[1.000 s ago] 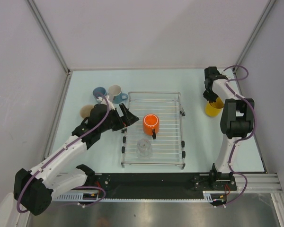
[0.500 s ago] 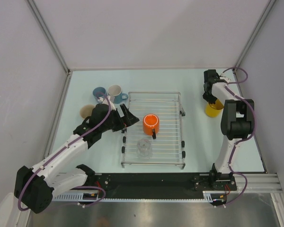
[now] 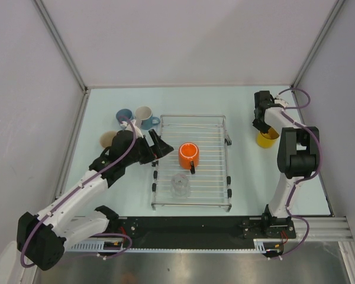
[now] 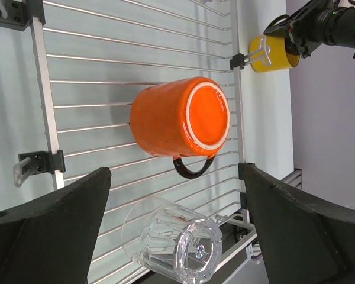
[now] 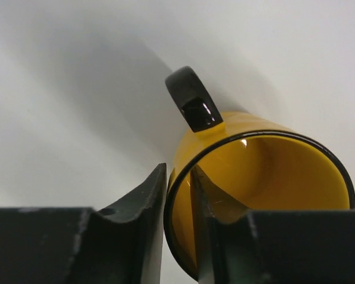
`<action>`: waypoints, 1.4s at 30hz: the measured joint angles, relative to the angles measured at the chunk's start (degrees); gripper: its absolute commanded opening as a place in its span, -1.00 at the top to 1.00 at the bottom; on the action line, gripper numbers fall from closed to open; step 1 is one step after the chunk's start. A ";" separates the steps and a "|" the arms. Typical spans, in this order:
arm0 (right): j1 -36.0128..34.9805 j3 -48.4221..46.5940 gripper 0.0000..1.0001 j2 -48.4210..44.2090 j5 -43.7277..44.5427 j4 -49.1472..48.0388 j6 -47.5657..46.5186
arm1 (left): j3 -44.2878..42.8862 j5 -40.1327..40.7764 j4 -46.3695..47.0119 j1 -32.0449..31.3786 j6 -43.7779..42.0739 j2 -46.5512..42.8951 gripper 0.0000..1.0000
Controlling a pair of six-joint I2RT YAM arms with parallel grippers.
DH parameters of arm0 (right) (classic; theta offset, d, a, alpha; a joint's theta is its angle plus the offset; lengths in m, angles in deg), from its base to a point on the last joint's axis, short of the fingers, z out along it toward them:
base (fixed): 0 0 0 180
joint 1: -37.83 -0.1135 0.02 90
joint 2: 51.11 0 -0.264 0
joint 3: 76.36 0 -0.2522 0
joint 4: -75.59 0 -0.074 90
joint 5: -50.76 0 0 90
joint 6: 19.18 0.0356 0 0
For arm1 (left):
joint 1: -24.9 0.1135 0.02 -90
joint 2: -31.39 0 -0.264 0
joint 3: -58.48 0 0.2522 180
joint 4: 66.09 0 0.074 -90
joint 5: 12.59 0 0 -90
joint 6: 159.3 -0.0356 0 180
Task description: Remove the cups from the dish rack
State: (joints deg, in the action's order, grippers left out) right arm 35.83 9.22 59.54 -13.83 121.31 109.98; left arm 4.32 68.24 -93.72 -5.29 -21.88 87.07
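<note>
The silver dish rack (image 3: 210, 177) lies mid-table. An orange mug (image 3: 189, 155) stands upside down on it, and a small clear glass (image 3: 180, 184) is also upside down nearer me. My left gripper (image 3: 163, 147) is open and empty at the rack's left edge. The left wrist view shows the mug (image 4: 180, 115) and the glass (image 4: 174, 245) beyond the gripper (image 4: 174, 177). My right gripper (image 3: 261, 124) is slightly open and opening around the wall of the yellow cup (image 3: 266, 138), which stands on the table right of the rack. One finger (image 5: 204, 201) is inside the cup (image 5: 272, 171), the other outside.
Two light blue cups (image 3: 125, 115) (image 3: 144, 116) stand on the table left of the rack's far end. A beige cup (image 3: 108, 139) is partly hidden behind my left arm. Enclosure walls and corner posts ring the table.
My right wrist has shifted slightly at the yellow cup. The left arm and the cups on the rack have not visibly moved.
</note>
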 measured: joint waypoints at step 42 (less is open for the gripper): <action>-29.07 20.48 -0.79 -48.70 1.70 -2.03 1.09 | -31.93 25.53 -21.51 -19.52 -12.83 32.70 -1.00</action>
State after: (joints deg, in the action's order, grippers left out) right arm 6.76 29.70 10.85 -12.13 119.28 111.07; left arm -27.62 93.77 -115.23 -24.81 -34.71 119.77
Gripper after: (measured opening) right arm 0.893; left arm 0.996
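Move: The orange mug in the rack is about 6 cm ahead of the left hand, 9 cm to its right and 8 cm below. From that mug, the clear glass lies some 13 cm nearer the robot and 3 cm to the left, and the pale blue cup some 16 cm farther out and 17 cm to the left. The right hand is at the yellow mug's rim, its middle 2 cm back, 3 cm right and 4 cm below; the orange mug lies some 30 cm left and 10 cm back. Rising about 20 cm, the right hand opens wide, comes free of the yellow mug's rim and swings left and back to the rack's right edge, fingers tipping up and turning counter-clockwise. The left hand first nearly holds still, then swings some 7 cm right and slightly forward towards the orange mug, dipping at the end and rolling left side up, so its wide-open fingers point more steeply down. ##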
